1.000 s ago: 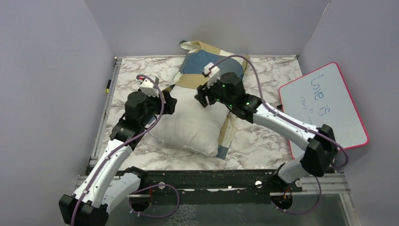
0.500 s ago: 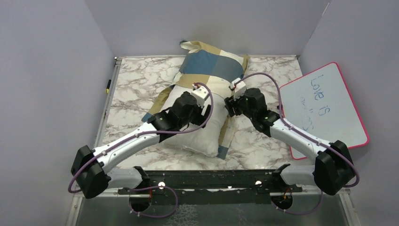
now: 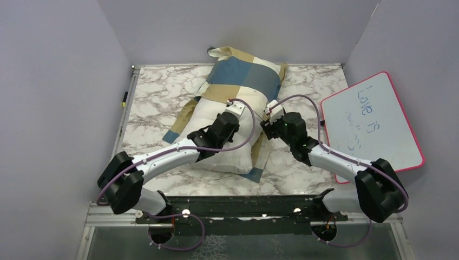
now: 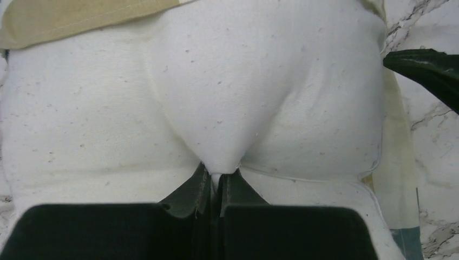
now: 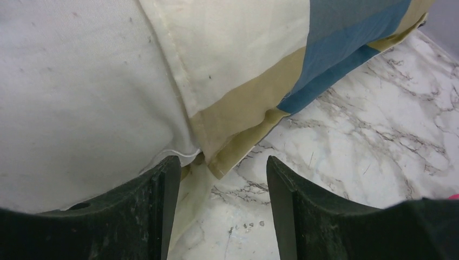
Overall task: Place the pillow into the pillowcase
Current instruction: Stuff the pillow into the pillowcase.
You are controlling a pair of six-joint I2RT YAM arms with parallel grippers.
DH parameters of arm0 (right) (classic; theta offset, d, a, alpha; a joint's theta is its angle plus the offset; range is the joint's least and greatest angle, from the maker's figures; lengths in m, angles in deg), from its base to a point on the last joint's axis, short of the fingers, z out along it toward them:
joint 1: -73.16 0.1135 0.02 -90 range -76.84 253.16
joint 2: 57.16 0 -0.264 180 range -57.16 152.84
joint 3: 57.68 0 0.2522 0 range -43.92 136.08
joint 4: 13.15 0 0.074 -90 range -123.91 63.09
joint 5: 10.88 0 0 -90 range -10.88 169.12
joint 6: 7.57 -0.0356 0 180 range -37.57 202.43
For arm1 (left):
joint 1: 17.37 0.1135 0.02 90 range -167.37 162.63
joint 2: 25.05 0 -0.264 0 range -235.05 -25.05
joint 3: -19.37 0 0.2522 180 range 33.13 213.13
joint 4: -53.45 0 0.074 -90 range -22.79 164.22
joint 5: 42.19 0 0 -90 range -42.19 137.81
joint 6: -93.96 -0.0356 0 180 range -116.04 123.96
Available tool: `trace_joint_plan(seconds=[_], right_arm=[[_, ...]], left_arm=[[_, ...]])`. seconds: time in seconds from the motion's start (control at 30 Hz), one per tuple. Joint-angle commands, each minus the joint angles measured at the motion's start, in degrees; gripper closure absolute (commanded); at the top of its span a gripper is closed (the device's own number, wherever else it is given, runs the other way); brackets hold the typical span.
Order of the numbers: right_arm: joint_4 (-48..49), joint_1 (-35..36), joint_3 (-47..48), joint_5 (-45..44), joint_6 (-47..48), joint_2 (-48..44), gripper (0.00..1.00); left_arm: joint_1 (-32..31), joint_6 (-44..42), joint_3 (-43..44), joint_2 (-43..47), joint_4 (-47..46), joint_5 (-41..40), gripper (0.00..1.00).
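The off-white pillow lies mid-table with its far half inside the blue, tan and cream pillowcase. My left gripper rests on top of the pillow. In the left wrist view it is shut on a pinched fold of the speckled pillow. My right gripper is at the pillow's right side. It stands open over the marble, its left finger against the pillow, with the pillowcase hem just ahead of the jaws.
A pink-rimmed whiteboard leans at the right. A pen lies on the table's left rail. Grey walls close in the left, back and right sides. Marble tabletop shows to the left of the pillow.
My left arm swung from the pillow's left side onto its top and closed on a fold of it. My right gripper drew back from the pillowcase to the pillow's right edge.
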Motion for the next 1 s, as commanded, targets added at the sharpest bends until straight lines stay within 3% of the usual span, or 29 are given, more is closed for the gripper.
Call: trace_joint_plan(seconds=[0.0,0.27,0.33,0.43,0.47,0.67,0.77,0.97], right_arm=[[13.3,-0.4,-2.9,1.2,4.3,2.6,0.37],[22.7,-0.5,0.6,0.2,6.5,13.3,0.43],[23.7,-0.5,1.3,0.4,7.9,13.9,0.57],[18.2,-0.4,3.2,4.0,9.2,9.6,0.96],[14.0,-0.4,4.7,7.4,8.9,7.4,0.99],[-11.7,-0.4,18.5,29.5,10.9,3.4,1.0],[-12.1,2.1,16.2,35.2,10.0,2.5,1.0],[-12.8,5.6,13.2,34.3,13.2,7.9,1.0]], left_arm=[[1.4,2.3,-2.3,3.6,-2.2,-3.1,1.0],[1.4,4.5,-1.2,3.6,-0.7,-2.5,1.0],[1.7,6.0,-0.8,3.0,0.2,-4.0,1.0],[3.4,9.9,3.2,0.4,5.8,-8.2,1.0],[4.1,10.7,5.4,-1.0,8.2,-10.6,1.0],[6.1,11.9,12.4,-4.7,12.3,-13.3,1.0],[6.1,12.4,14.2,-6.9,12.7,-13.0,1.0],[6.5,13.9,14.4,-9.6,13.0,-12.8,1.0]])
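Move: The pillowcase's right mouth corner hangs beside the pillow about 3 cm ahead of the open right hand, 1 cm left and 4 cm lower; the left hand's pinched pillow fold is some 8 cm left and 3 cm back of that hand, and the lower flap 11 cm back, 9 cm below. For the left hand, the upper hem lies roughly 10 cm ahead, 1 cm left, slightly higher, and that mouth corner 6 cm ahead, 8 cm right, a little lower. The case's mouth corner is taken by the right hand, which dips forward and down some 4 cm, shuts on the hem there, lifts it about 10 cm, then hauls it left and back, sinking at the end and turning some 30 degrees counter-clockwise. The left hand keeps its pinch on the pillow, rises slightly, waits, then pushes forward and left, turning counter-clockwise, towards the upper hem. ##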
